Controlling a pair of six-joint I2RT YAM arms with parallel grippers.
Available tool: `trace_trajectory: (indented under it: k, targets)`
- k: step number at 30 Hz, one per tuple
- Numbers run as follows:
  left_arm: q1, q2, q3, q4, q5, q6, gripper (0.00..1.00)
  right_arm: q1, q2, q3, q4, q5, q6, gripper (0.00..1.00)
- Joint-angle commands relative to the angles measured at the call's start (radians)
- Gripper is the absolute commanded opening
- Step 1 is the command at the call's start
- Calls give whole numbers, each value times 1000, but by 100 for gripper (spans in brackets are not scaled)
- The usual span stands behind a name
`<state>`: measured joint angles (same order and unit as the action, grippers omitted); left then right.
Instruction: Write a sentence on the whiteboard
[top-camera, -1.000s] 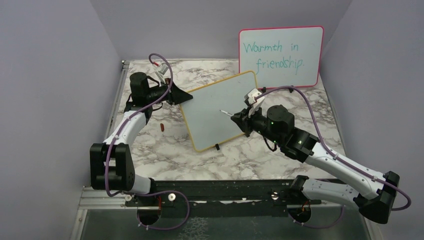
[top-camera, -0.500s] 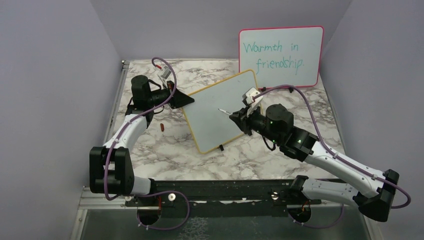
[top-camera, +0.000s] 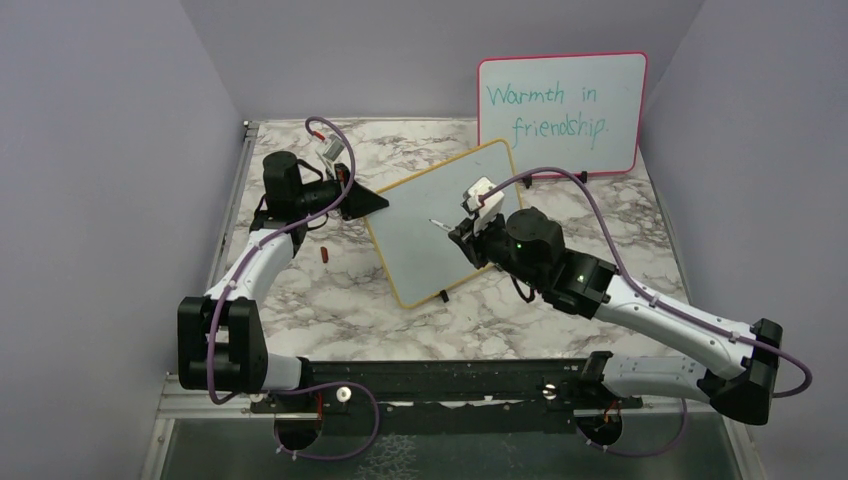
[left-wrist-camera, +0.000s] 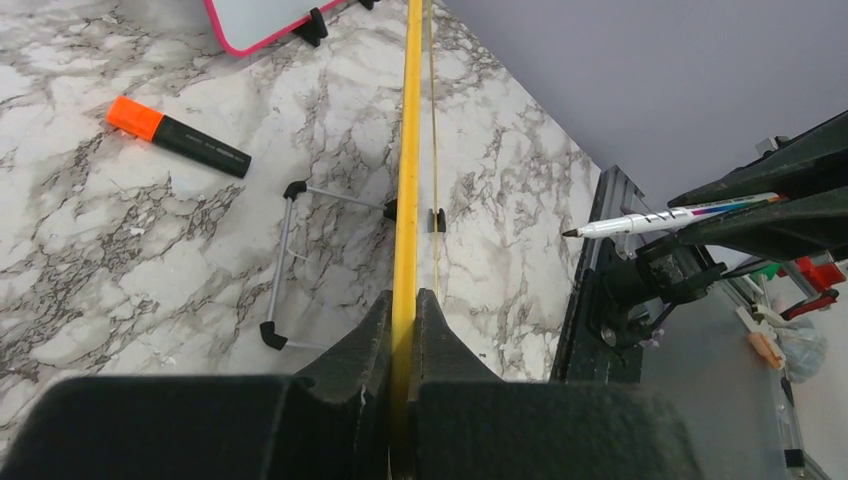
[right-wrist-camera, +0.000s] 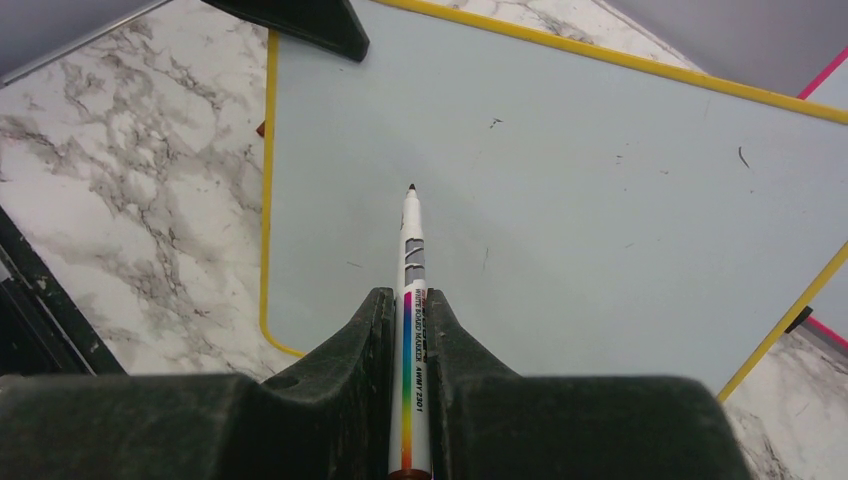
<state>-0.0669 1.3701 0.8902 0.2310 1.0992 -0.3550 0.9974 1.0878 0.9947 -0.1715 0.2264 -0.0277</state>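
The whiteboard (top-camera: 440, 225), yellow-framed, stands tilted in the middle of the marble table. My left gripper (top-camera: 380, 203) is shut on its left edge; in the left wrist view the yellow frame (left-wrist-camera: 407, 180) runs edge-on between the fingers of this gripper (left-wrist-camera: 404, 300). My right gripper (top-camera: 462, 232) is shut on a white marker (right-wrist-camera: 412, 260) with a rainbow stripe, its dark tip pointing at the board's face (right-wrist-camera: 600, 200) near the centre. Whether the tip touches the board I cannot tell. The sentence does not show; the face bears only small specks.
A pink-framed board (top-camera: 562, 115) with teal writing stands at the back right. An orange-capped black highlighter (left-wrist-camera: 178, 138) and a thin wire stand (left-wrist-camera: 285, 262) lie on the table beside the whiteboard. A small red thing (top-camera: 325, 254) lies left of the board.
My left gripper has closed on the whiteboard's left edge, and the board has shifted slightly. The right arm has carried the marker a little leftward over the board.
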Motion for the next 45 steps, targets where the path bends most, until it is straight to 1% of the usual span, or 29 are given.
trace_trajectory:
  k: [1, 11, 20, 27, 45]
  targets:
    - [-16, 0, -5, -111, -26, 88, 0, 38, 26, 50, -9, 94, -36, 1]
    - [-17, 3, 9, -128, -34, 87, 0, 81, 94, 107, -11, 129, -71, 1]
    - [-40, -13, 17, -174, -61, 121, 0, 142, 186, 167, -8, 205, -112, 1]
    - [-46, -17, 22, -186, -64, 134, 0, 182, 251, 200, 27, 268, -150, 1]
    - [-47, 0, 38, -214, -67, 160, 0, 223, 361, 258, 126, 280, -219, 1]
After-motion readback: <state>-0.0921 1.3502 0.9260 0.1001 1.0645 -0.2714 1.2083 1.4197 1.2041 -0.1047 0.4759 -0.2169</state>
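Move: The upper-left part of the whiteboard, where the marker in my right hand is going, is about 12 cm to the left, 7 cm ahead and 3 cm below that hand. The whiteboard's middle is 8 cm ahead, 2 cm left and 9 cm lower. The red cap is on the table some 26 cm left, 3 cm ahead and 24 cm down. That upper-left part lies about 2 cm back of my left hand and 4 cm below, neither left nor right. I carry the gripped marker steadily left with my right hand, about 8 cm across the front of the whiteboard to its upper-left part, sinking only slightly late on. The wrist rolls some 15 degrees, left side down, and the tip keeps pointing forward-left, short of the surface. My left hand keeps pinching the whiteboard's upper-left corner, holding it nearly still. ##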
